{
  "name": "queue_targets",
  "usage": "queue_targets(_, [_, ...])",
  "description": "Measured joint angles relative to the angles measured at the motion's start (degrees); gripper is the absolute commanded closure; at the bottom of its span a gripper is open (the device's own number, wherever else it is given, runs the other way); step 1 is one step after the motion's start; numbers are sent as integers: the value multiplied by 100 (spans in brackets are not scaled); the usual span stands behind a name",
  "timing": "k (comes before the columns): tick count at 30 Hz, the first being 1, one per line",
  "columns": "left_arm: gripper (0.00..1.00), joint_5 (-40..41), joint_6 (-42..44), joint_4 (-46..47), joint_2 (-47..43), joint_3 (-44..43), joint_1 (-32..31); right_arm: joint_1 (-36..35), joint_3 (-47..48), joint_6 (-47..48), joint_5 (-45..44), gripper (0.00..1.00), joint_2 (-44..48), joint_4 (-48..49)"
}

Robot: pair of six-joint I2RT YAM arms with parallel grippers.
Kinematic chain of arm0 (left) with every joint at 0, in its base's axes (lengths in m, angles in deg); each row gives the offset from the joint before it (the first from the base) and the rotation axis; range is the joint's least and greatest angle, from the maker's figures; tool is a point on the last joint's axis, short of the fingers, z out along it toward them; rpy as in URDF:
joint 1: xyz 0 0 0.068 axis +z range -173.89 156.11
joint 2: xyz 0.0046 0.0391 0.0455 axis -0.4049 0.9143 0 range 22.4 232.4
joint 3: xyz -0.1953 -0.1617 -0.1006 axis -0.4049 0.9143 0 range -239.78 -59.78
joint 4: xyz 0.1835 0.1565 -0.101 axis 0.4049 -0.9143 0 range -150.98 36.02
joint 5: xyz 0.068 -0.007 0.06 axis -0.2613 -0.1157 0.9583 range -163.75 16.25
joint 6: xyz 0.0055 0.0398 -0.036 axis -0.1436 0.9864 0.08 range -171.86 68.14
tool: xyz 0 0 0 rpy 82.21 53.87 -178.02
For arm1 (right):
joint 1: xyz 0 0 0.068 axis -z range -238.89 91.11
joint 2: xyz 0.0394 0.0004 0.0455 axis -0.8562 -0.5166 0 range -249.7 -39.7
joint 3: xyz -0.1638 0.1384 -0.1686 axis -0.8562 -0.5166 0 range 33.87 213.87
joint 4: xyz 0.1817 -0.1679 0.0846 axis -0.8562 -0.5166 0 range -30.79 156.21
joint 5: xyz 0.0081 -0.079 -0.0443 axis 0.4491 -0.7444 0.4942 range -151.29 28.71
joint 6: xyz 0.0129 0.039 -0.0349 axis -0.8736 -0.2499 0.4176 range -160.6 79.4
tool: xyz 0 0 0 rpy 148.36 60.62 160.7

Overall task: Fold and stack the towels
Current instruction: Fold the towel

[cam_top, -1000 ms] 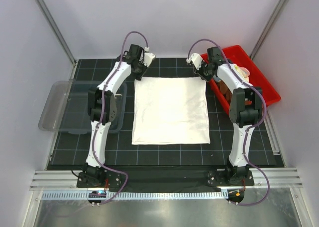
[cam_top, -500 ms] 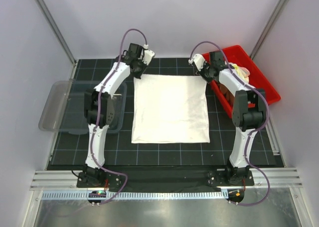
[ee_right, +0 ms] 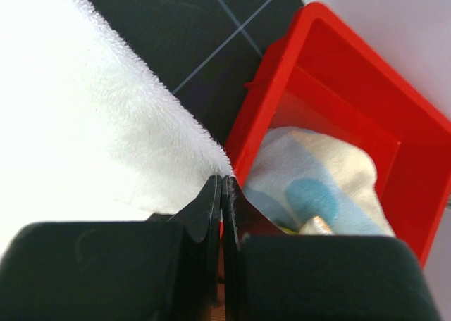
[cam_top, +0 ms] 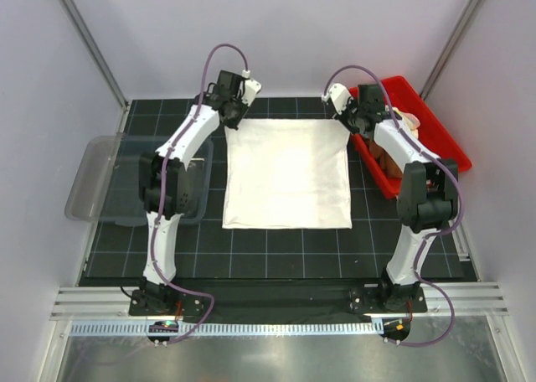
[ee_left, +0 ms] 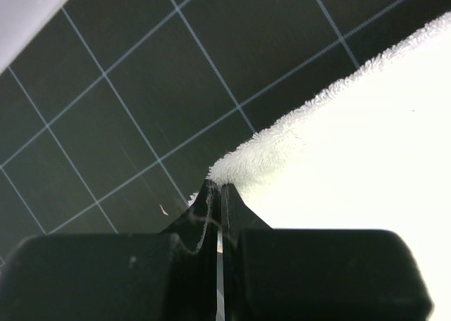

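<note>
A large cream-white towel (cam_top: 287, 177) is spread over the black gridded mat (cam_top: 276, 252), its far edge held up. My left gripper (cam_top: 232, 122) is shut on its far left corner, and the left wrist view shows the fluffy corner (ee_left: 243, 167) pinched at my fingertips (ee_left: 220, 189). My right gripper (cam_top: 348, 122) is shut on the far right corner; in the right wrist view the towel (ee_right: 106, 117) ends in the closed tips (ee_right: 221, 181). A pastel multicoloured towel (ee_right: 310, 184) lies in the red bin (ee_right: 331, 74), just beyond the right gripper.
The red bin (cam_top: 448, 143) stands at the right edge of the mat, with a brown cloth (cam_top: 379, 154) in it beside the pastel one. A clear plastic tray (cam_top: 96, 181) sits at the left edge. Grey walls enclose the back and sides.
Both grippers have moved up, lifting the far corners of the cream-white towel with them. Its near edge has slid farther from the arm bases.
</note>
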Motion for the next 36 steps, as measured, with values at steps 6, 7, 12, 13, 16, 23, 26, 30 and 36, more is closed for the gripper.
queue_targets(6, [100, 133, -13, 17, -101, 485, -131, 0, -575, -140, -7, 99, 221, -4])
queue_targets(7, [100, 149, -13, 11, -144, 577, -157, 0, -640, -179, -11, 99, 271, -22])
queue_targets(12, [100, 260, -31, 2, -601, 973, -275, 0, -957, -496, -24, 99, 811, -74])
queue_targets(13, [100, 273, -39, 35, -739, 1091, -299, 0, -1058, -590, -24, 99, 986, -70])
queue_targets(16, [100, 264, -92, 63, -1224, 1515, -345, -13, -1283, -828, -26, 99, 1440, -111])
queue_targets(23, [100, 59, -411, 205, -2013, 2608, -378, -188, -2297, -1526, -79, 99, 2361, -70])
queue_targets(26, [100, 13, -533, 214, -2212, 3123, -452, -393, -2730, -1725, -289, 99, 2632, -85])
queue_targets(30, [100, -2, -658, 195, -2483, 3578, -577, -638, -2992, -2011, -678, 99, 2857, -205])
queue_targets(36, [100, -24, -807, 212, -3012, 3906, -765, -826, -3171, -2433, -1217, 99, 3112, -389])
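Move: I still pinch the white towel's two far corners, some 9 cm off the table. The near left corner, where my left hand's corner is heading, lies about 35 cm straight back from that hand; the near right corner lies as far back from my right hand. The clear bin is roughly 27 cm left and 18 cm back of my left hand. The red bin is about 18 cm right of my right hand, level with it. With both grips kept shut on the corners, I draw my two hands back together by about 17 cm, towards the towel's near edge, dipping and rising a couple of centimetres on the way and ending slightly lower. Both fingertips tip down a little, and my right hand turns clockwise by some 15 degrees. ##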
